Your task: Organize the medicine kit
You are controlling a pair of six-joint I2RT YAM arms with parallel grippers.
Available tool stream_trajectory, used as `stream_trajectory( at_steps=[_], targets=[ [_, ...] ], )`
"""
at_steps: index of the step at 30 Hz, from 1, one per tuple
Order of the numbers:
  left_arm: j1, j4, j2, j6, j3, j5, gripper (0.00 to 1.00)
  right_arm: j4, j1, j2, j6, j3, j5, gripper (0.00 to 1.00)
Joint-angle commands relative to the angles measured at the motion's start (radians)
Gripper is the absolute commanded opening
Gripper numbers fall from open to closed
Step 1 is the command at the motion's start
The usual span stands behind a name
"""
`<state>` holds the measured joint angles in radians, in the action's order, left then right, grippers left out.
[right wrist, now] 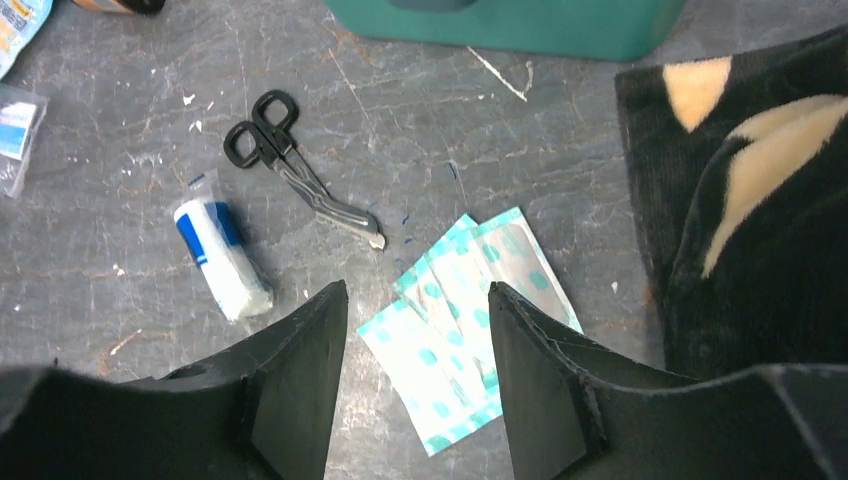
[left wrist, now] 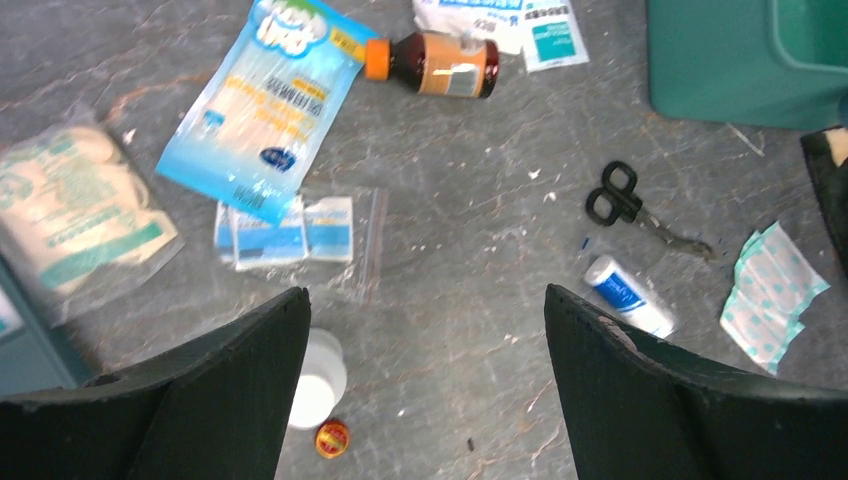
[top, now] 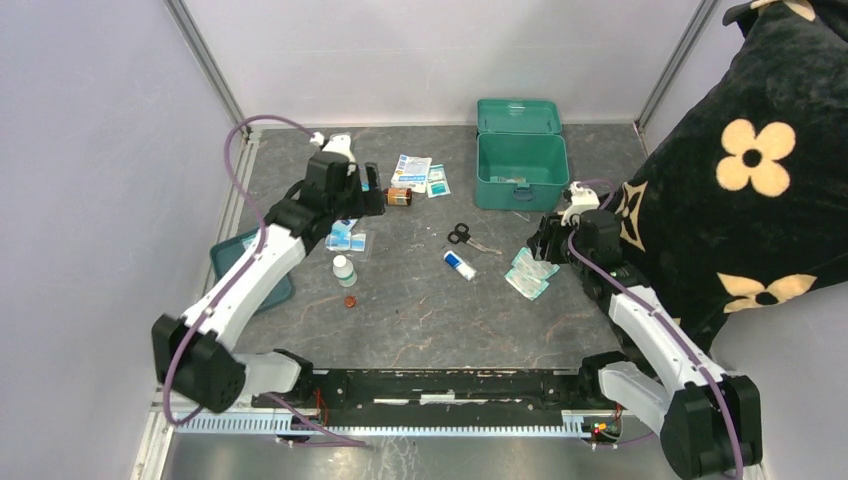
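The medicine kit [top: 520, 165] is a teal box standing open at the back of the table, lid up; its wall shows in the left wrist view [left wrist: 740, 60] and the right wrist view [right wrist: 520, 25]. My left gripper [top: 368, 192] [left wrist: 425, 295] hangs open above bare table, with nothing between its fingers. A white bottle [left wrist: 318, 378] and a small red-orange tin [left wrist: 332, 438] lie by its left finger. My right gripper [top: 543, 238] [right wrist: 415, 290] is open well above the teal-dotted plaster packets [right wrist: 460, 320], not gripping them.
Scissors [top: 465, 236] [right wrist: 290, 160] and a white-and-blue tube [top: 459, 264] [right wrist: 222, 258] lie mid-table. A brown bottle [left wrist: 440, 65], a blue packet [left wrist: 265, 105], a zip bag [left wrist: 290, 235] and a gauze bag [left wrist: 75, 215] lie to the left. A teal tray [top: 235, 265] sits far left. A black flowered pillow [top: 760, 170] is on the right.
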<state>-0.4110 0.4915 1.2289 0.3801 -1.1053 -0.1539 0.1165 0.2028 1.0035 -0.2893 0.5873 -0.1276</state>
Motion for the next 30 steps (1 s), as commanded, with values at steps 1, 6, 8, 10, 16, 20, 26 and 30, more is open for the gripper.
stream_trajectory(
  at_steps=[1,6,8,10,16,20,26,30],
  targets=[
    [-0.046,-0.073,0.171,-0.033,-0.144,-0.018,0.89,-0.033,-0.003,-0.094,0.047,-0.047,-0.012,0.6],
    [-0.095,-0.074,0.406,-0.079,-0.342,-0.076,0.85,-0.025,-0.002,-0.186,-0.011,-0.125,-0.072,0.58],
    [-0.102,-0.088,0.485,-0.093,-0.412,-0.076,0.82,-0.037,-0.003,-0.221,-0.048,-0.169,-0.121,0.58],
    [-0.108,-0.109,0.562,-0.111,-0.464,-0.074,0.8,-0.038,-0.003,-0.252,-0.066,-0.204,-0.156,0.57],
    [-0.118,-0.106,0.797,-0.163,-0.674,-0.064,0.68,0.059,-0.002,-0.273,0.004,-0.198,-0.149,0.57],
    [-0.123,-0.093,0.936,-0.178,-0.792,-0.082,0.66,0.078,-0.002,-0.28,0.011,-0.2,-0.194,0.56],
    [-0.123,-0.088,1.064,-0.202,-0.909,-0.095,0.65,0.089,-0.003,-0.284,0.015,-0.207,-0.185,0.56],
    [-0.123,-0.08,1.104,-0.207,-0.922,-0.141,0.58,0.088,-0.003,-0.275,0.016,-0.199,-0.18,0.56]
  ],
)
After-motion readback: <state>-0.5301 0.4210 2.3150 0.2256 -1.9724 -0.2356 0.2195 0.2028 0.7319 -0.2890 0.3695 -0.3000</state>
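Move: The small green-and-white packet lies about 23 cm ahead of the left hand, 15 cm to its right and 21 cm below. The large white packet beside it is roughly 25 cm ahead and 8 cm right of the hand; the brown bottle is some 17 cm ahead and 3 cm right. The green box's middle stands about 19 cm to the right of the small packet, level with it. From the right hand, that packet is some 26 cm ahead, 23 cm left and 13 cm below. Bring the left gripper forward about 20 cm and right some 14 cm, past the brown bottle's right side towards the small packet, sinking about 13 cm, most steeply at the end. Narrow the open fingers by about a third, roll the hand's left side up and turn it slightly clockwise. Draw the right hand back some 7 cm and a little down, still part-open, away from the box. ##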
